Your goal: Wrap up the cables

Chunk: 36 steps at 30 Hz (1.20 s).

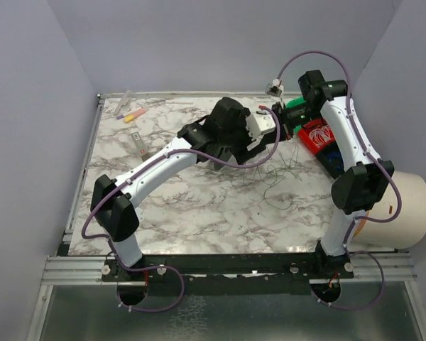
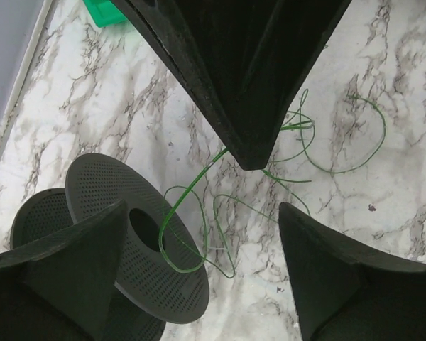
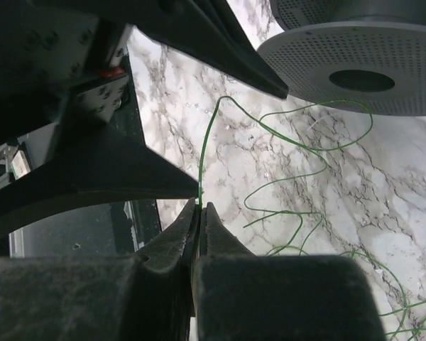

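Note:
A thin green cable (image 2: 192, 186) lies in loose curls on the marble table (image 1: 199, 206) and rises from them in one strand. My right gripper (image 3: 201, 206) is shut on the end of that cable (image 3: 207, 142), and it reaches in from above in the left wrist view (image 2: 248, 106). My left gripper (image 2: 202, 213) stands wide open well above the table, with nothing clamped between its fingers. Its left finger overlaps a black perforated spool (image 2: 99, 192) lying on the table; I cannot tell if they touch. A loop of cable rests against the spool's flange. Both grippers (image 1: 270, 126) meet just right of the table's middle.
A red bin (image 1: 318, 138) holding pale wire coils sits under the right arm, with a green object (image 1: 296, 104) behind it. More loose strands (image 1: 284, 174) lie in front of the grippers. Markers (image 1: 131, 114) lie at the far left. A white bucket (image 1: 405, 209) stands off the table's right edge.

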{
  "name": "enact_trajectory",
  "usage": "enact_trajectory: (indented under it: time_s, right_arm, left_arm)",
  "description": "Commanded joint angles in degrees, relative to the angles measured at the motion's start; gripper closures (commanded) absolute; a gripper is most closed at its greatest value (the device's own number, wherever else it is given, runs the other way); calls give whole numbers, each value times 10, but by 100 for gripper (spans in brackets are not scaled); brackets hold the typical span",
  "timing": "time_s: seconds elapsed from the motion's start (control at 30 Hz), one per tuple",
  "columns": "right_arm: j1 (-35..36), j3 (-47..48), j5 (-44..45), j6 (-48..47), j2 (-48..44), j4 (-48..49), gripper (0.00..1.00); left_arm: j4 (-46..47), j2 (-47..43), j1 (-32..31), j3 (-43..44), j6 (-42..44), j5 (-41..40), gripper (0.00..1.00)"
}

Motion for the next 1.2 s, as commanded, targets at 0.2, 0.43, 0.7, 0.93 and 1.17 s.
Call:
enact_trajectory:
  time_s: [0.2, 0.43, 0.7, 0.93, 1.17]
  right_arm:
    - [-1, -12, -7, -29, -22, -13, 95]
    - [-1, -118, 72, -63, -37, 70, 62]
    - [-1, -250, 155, -62, -87, 240, 55]
    - [-1, -297, 214, -38, -99, 334, 55]
    - [-2, -332, 204, -25, -118, 395, 56]
  left_arm:
    - [-4, 16, -4, 7, 17, -2, 100]
    - [11, 8, -7, -20, 2, 17, 100]
    - [11, 3, -11, -27, -3, 34, 100]
    - [11, -1, -12, -31, -9, 40, 100]
    - [11, 0, -12, -42, -8, 44, 100]
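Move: The green cable's upper stretch runs between the left hand's almost fully open fingers, practically at its hand point; from the right hand, whose shut fingers hold it, that stretch lies about 3 cm to the left and 1 cm ahead. The spool stands roughly 13 cm left of the left hand, 3 cm ahead and 18 cm down. The loose loops lie some 6 cm right of the right hand, 2 cm back and 23 cm below; the red box is about 18 cm right, 8 cm ahead. The green cable is pinched by the left fingers as they shut fully on it; that hand then keeps its hold and eases down a couple of centimetres. Only after that do the right fingers part to nearly half open and let go, and the right hand drops about 12 cm towards the loose loops, drifting right and then forward, its fingers tipping some 20 degrees further down. ##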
